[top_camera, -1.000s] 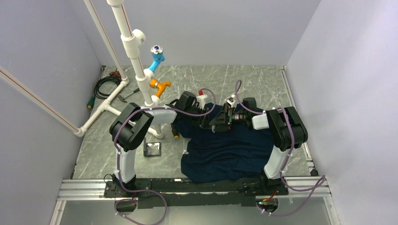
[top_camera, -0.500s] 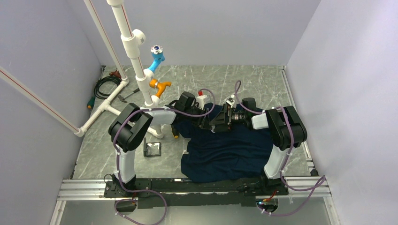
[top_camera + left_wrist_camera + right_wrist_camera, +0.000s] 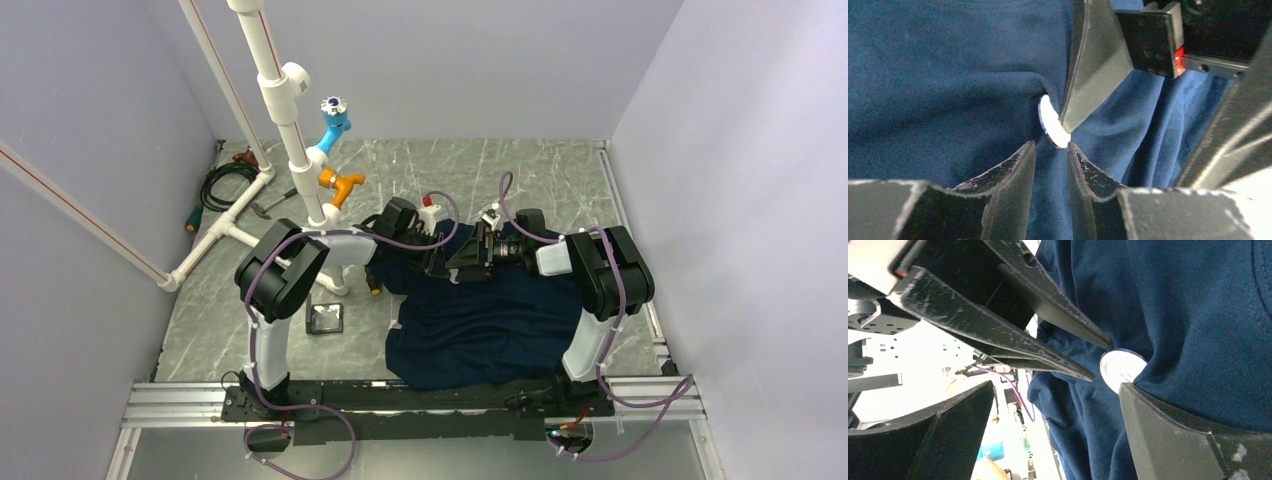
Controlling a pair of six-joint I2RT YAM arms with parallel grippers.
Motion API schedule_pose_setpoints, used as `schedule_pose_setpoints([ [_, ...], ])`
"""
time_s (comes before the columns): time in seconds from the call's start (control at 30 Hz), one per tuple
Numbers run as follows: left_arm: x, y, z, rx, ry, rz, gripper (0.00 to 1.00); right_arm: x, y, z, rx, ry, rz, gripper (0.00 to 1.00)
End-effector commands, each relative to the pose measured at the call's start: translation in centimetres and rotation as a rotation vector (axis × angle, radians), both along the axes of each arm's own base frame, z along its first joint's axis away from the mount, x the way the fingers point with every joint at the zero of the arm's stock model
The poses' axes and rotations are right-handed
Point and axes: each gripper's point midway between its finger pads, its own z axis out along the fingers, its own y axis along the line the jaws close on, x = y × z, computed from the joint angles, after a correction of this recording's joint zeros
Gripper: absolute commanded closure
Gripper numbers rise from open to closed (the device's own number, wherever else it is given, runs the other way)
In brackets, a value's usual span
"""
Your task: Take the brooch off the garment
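The garment (image 3: 490, 320), a dark navy T-shirt, lies crumpled on the marble table between both arms. The brooch (image 3: 1052, 122) shows as a small bright disc on a fold of the cloth, and in the right wrist view the brooch (image 3: 1117, 367) is half hidden. My left gripper (image 3: 1050, 146) points at it with the jaws a narrow gap apart; the disc's lower edge sits just at the tips, touching one. My right gripper (image 3: 1056, 386) is wide open, one of its fingers (image 3: 1088, 70) pressed against the disc with cloth draped over it. In the top view the two grippers (image 3: 455, 260) meet over the shirt's far edge.
A white pipe frame (image 3: 285, 130) with a light-blue fitting (image 3: 335, 120) and an orange fitting (image 3: 340, 185) stands at the back left. Coiled cable (image 3: 225, 180) lies by the left wall. A small black square object (image 3: 325, 318) sits left of the shirt. Walls enclose the table.
The left jaws have narrowed around the brooch's edge. Both arms have stayed almost in place.
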Motion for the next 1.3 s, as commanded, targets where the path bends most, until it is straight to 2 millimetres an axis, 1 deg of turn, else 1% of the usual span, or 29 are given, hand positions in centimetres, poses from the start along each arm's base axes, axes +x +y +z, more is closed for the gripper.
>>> schedule_pose_setpoints([
  [0.0,0.8,-0.9,0.1,-0.019,-0.015,-0.010,0.65,0.9,0.0,1.7,0.013,-0.094,0.008,0.00],
  [0.1,0.9,-1.0,-0.2,-0.015,-0.011,-0.008,0.66,0.9,-0.1,1.8,0.007,-0.103,0.008,0.00],
  [0.2,1.0,-1.1,-0.3,-0.018,-0.011,-0.007,0.70,0.8,-0.3,1.9,0.008,-0.101,0.009,0.01],
  [0.27,0.9,-1.1,-0.3,-0.024,-0.011,-0.011,0.78,0.8,-0.5,2.0,0.009,-0.103,0.007,0.01],
  [0.37,0.8,-1.2,-0.2,-0.035,-0.022,-0.021,0.86,1.2,-1.0,2.5,0.004,-0.124,-0.002,0.01],
  [0.5,1.0,-1.2,0.5,-0.043,-0.060,-0.025,1.00,1.8,-2.3,3.2,-0.018,-0.172,-0.017,0.04],
  [0.63,1.4,-1.2,0.9,-0.048,-0.095,-0.028,1.00,2.2,-3.6,3.5,-0.058,-0.235,-0.014,0.08],
  [0.77,1.4,-1.1,1.4,-0.052,-0.126,-0.036,1.00,2.8,-4.8,3.8,-0.089,-0.322,0.000,0.15],
  [0.9,1.6,-0.6,2.0,-0.042,-0.176,-0.031,1.00,3.3,-5.7,4.4,-0.079,-0.367,0.009,0.33],
  [1.0,1.8,-0.4,2.7,-0.031,-0.223,-0.030,1.00,3.4,-5.9,4.8,-0.067,-0.401,0.011,0.43],
  [1.1,1.9,-0.5,3.4,-0.005,-0.277,-0.041,1.00,3.8,-5.9,5.0,-0.069,-0.450,0.015,0.49],
  [1.17,2.0,-0.6,4.0,0.022,-0.327,-0.053,1.00,3.8,-5.9,4.7,-0.068,-0.442,0.018,0.52],
  [1.27,1.6,-1.0,4.4,0.057,-0.387,-0.074,1.00,3.9,-6.2,4.7,-0.061,-0.443,0.017,0.53],
])
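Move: The brooch stands on edge just past the left fingertips, about 3 cm right of that hand, 1 cm ahead and 2 cm lower. The garment's collar is roughly 9 cm farther out than the brooch and 2 cm to its right; the screwdriver lies some 16 cm left of the left hand and 1 cm back. From the right hand the brooch is about 2 cm left, 1 cm ahead and 4 cm below. Left dips about 1.5 cm, pinches the brooch's edge, then lifts slightly; right withdraws some 6 cm rightward, half-closing. ##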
